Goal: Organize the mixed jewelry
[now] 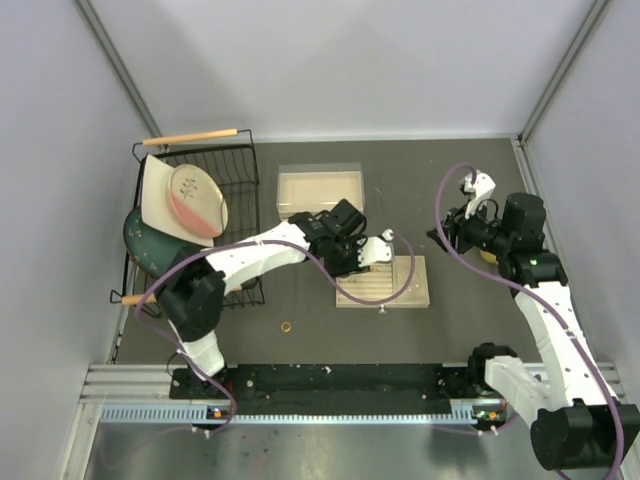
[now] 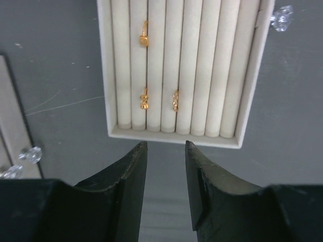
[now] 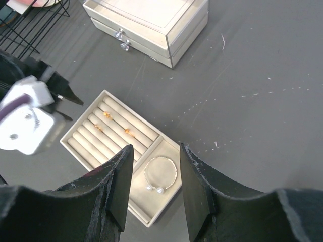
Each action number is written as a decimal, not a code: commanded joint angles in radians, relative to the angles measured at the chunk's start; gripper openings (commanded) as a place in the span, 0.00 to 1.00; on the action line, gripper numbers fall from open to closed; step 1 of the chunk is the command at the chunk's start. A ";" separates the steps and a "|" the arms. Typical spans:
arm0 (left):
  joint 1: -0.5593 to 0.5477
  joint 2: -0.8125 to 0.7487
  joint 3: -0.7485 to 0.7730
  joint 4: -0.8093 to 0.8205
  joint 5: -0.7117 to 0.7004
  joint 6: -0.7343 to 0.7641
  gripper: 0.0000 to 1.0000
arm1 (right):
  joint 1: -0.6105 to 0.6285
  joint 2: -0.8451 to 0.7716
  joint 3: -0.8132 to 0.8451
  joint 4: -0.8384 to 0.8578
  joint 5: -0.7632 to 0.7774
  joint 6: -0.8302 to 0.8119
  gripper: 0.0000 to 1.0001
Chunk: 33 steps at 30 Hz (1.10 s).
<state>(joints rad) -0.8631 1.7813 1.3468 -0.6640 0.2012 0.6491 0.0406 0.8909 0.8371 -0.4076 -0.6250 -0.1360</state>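
Observation:
Three small gold rings (image 2: pixel 144 98) sit in the slots of the beige tray (image 2: pixel 113 132), in the rolled left half. My left gripper (image 2: pixel 165 146) hovers at the tray's left edge, open and empty. The silver bracelet (image 3: pixel 161 174), with two pearl ends, lies in the tray's flat compartment (image 3: pixel 151 212). Behind and to the right of the tray, well off the table, my right gripper (image 3: pixel 154 151) stands open with nothing in it. One more ring (image 1: pixel 286 326) lies on the dark table, left of the tray (image 1: pixel 420 295).
A clear two-drawer box (image 1: pixel 320 190) stands behind the tray. At the far left a black dish rack (image 1: pixel 240 180) holds plates. A yellow object (image 1: pixel 487 256) peeks out beside the right arm. A crystal knob (image 2: pixel 281 17) is fixed to the middle of the tray's front side.

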 commanded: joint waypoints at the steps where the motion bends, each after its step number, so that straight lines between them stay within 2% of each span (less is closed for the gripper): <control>1: -0.002 -0.147 -0.038 -0.042 0.017 -0.009 0.42 | -0.016 -0.009 -0.003 0.018 -0.021 -0.008 0.42; 8: 0.009 -0.298 -0.227 -0.088 -0.042 0.015 0.42 | -0.016 0.000 -0.003 0.015 -0.030 -0.014 0.44; 13: 0.016 -0.362 -0.371 -0.072 -0.126 -0.046 0.41 | -0.016 0.003 -0.006 0.013 -0.027 -0.017 0.45; 19: 0.018 -0.384 -0.463 -0.046 -0.186 -0.120 0.39 | -0.016 0.011 -0.007 0.010 -0.035 -0.019 0.45; 33: 0.035 -0.387 -0.557 -0.031 -0.108 -0.155 0.38 | -0.016 0.023 -0.009 0.004 -0.047 -0.030 0.45</control>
<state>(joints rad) -0.8383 1.4284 0.8085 -0.7147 0.0547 0.5148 0.0360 0.9085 0.8291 -0.4141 -0.6468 -0.1429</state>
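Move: The last loose gold ring lies on the bare table about 14 cm to the left of the left hand, some 11 cm back and roughly 8 cm below it. The jewelry tray, already holding three rings and the bracelet, has its middle about 9 cm to this hand's right, level with it and 7 cm below. The clear-lidded case stands about 19 cm ahead and 6 cm left. From the idle right hand the ring is roughly 33 cm left, 12 cm back and 23 cm below. The loose ring is what the empty left hand heads for: it first rises some 3 cm clear of the tray, then arcs about 15 cm left and 9 cm back while sinking close to the table, slowing as it comes. Meanwhile the wrist rolls and turns counter-clockwise, each by 10 to 15 degrees, bringing the fingers nearer to straight down; they stay partly open, just above and slightly forward of the ring, not yet on it. ##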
